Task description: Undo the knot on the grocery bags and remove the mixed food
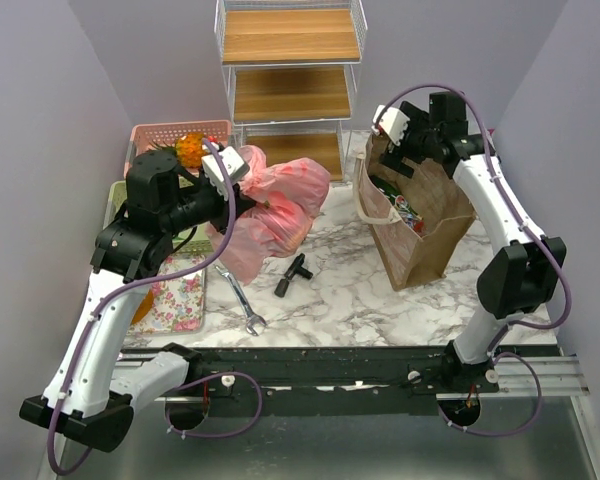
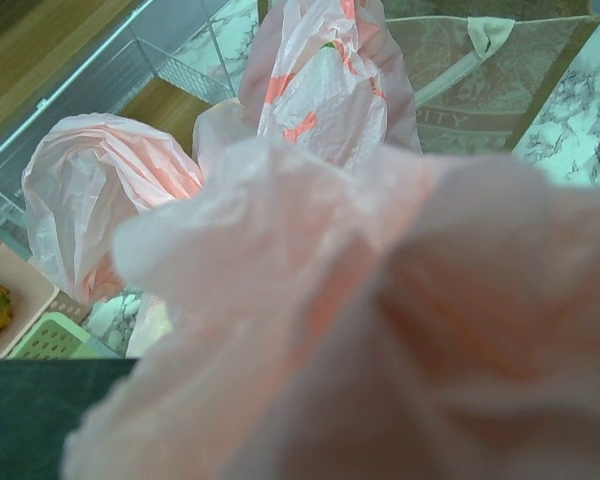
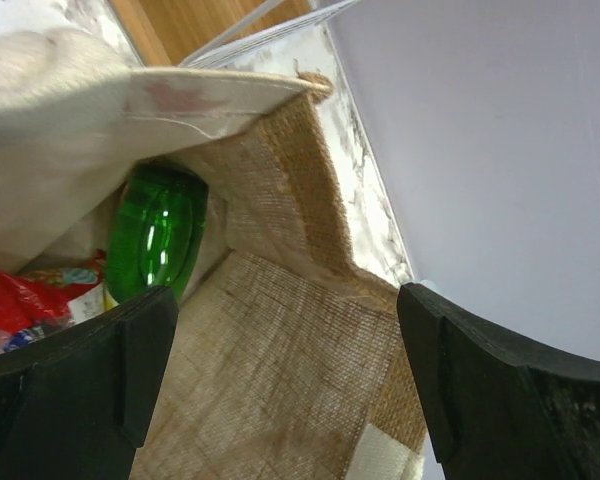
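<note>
The pink plastic bag (image 1: 280, 205) hangs in the air from my left gripper, and its film (image 2: 380, 330) fills the left wrist view, hiding my fingers. My left gripper (image 1: 230, 172) is shut on a fold of this bag, and loose plastic hangs below it. I cannot make out the knot. The brown bag (image 1: 420, 220) stands at the right. My right gripper (image 1: 395, 140) hovers open over its mouth. In the right wrist view the right gripper (image 3: 290, 370) is spread above the woven inside (image 3: 280, 340). A green bottle (image 3: 160, 245) and a red snack packet (image 3: 20, 305) sit to the left.
A wire shelf unit (image 1: 290, 70) stands at the back. A pink basket (image 1: 165, 132) with a pineapple (image 1: 190, 148) and a green basket (image 1: 120, 195) sit at the far left. A floral tray (image 1: 180, 290), a wrench (image 1: 242, 300) and a black tool (image 1: 293, 272) lie near the front.
</note>
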Available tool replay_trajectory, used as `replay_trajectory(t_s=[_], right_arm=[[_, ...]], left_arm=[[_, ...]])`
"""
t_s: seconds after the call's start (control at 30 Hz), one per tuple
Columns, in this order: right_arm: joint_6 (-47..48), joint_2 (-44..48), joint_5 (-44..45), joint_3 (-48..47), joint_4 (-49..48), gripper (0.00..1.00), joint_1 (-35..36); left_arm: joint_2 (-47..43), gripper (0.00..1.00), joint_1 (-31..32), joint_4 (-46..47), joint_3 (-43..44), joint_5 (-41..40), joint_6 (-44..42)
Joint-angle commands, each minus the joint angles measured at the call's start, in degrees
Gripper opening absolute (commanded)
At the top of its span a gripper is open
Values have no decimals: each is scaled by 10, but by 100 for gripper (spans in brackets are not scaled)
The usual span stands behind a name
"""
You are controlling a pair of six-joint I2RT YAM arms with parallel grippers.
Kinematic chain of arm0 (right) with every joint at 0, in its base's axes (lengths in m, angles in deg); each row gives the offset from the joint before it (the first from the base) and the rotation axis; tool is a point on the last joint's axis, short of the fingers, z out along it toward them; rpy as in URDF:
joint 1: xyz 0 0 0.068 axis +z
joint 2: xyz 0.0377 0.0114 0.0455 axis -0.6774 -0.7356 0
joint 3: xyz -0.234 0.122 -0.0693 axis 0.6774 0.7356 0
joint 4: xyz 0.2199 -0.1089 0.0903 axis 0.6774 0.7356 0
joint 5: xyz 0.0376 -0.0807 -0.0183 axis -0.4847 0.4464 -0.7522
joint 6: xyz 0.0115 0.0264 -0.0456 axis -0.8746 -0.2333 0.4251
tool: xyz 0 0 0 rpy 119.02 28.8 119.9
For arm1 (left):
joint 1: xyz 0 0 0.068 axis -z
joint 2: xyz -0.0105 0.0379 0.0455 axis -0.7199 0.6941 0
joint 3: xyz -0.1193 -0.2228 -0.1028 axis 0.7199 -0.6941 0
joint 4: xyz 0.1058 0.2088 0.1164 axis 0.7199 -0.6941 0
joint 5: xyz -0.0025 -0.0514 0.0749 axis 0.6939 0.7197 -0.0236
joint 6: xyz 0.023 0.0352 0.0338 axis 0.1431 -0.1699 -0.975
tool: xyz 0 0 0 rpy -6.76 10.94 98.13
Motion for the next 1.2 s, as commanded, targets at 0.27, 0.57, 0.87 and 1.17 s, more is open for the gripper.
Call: replay_trajectory(t_s=[0.27, 0.57, 0.87, 1.17], right_arm=[[50, -56, -55, -20, -70, 46, -35], [-146, -141, -7, -175, -170, 1, -80], [-361, -243, 11, -305, -213, 1, -72], [-483, -346, 55, -412, -319, 1, -55]], left_arm=[[-28, 0, -18, 6, -20, 23, 15], [-22, 0, -27, -3, -18, 13, 4], [-2, 0, -43, 9, -25, 14, 14], [10, 0, -98, 32, -50, 75, 31]])
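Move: The paper bag's far rim runs between the right hand's open fingers, about 4 cm ahead, 1 cm to the right and 2 cm lower. Inside the bag a green bottle lies some 15 cm below that hand, roughly 2 cm back and level sideways; the rack's bottom shelf is about 15 cm ahead, 24 cm left and 25 cm down. From the left hand, still holding the pink grocery bag, the rim is around 25 cm ahead, 38 cm right and 12 cm lower. Right fingers pinch the paper bag's far rim and drag it about 13 cm forward; left lowers the pink bag. ##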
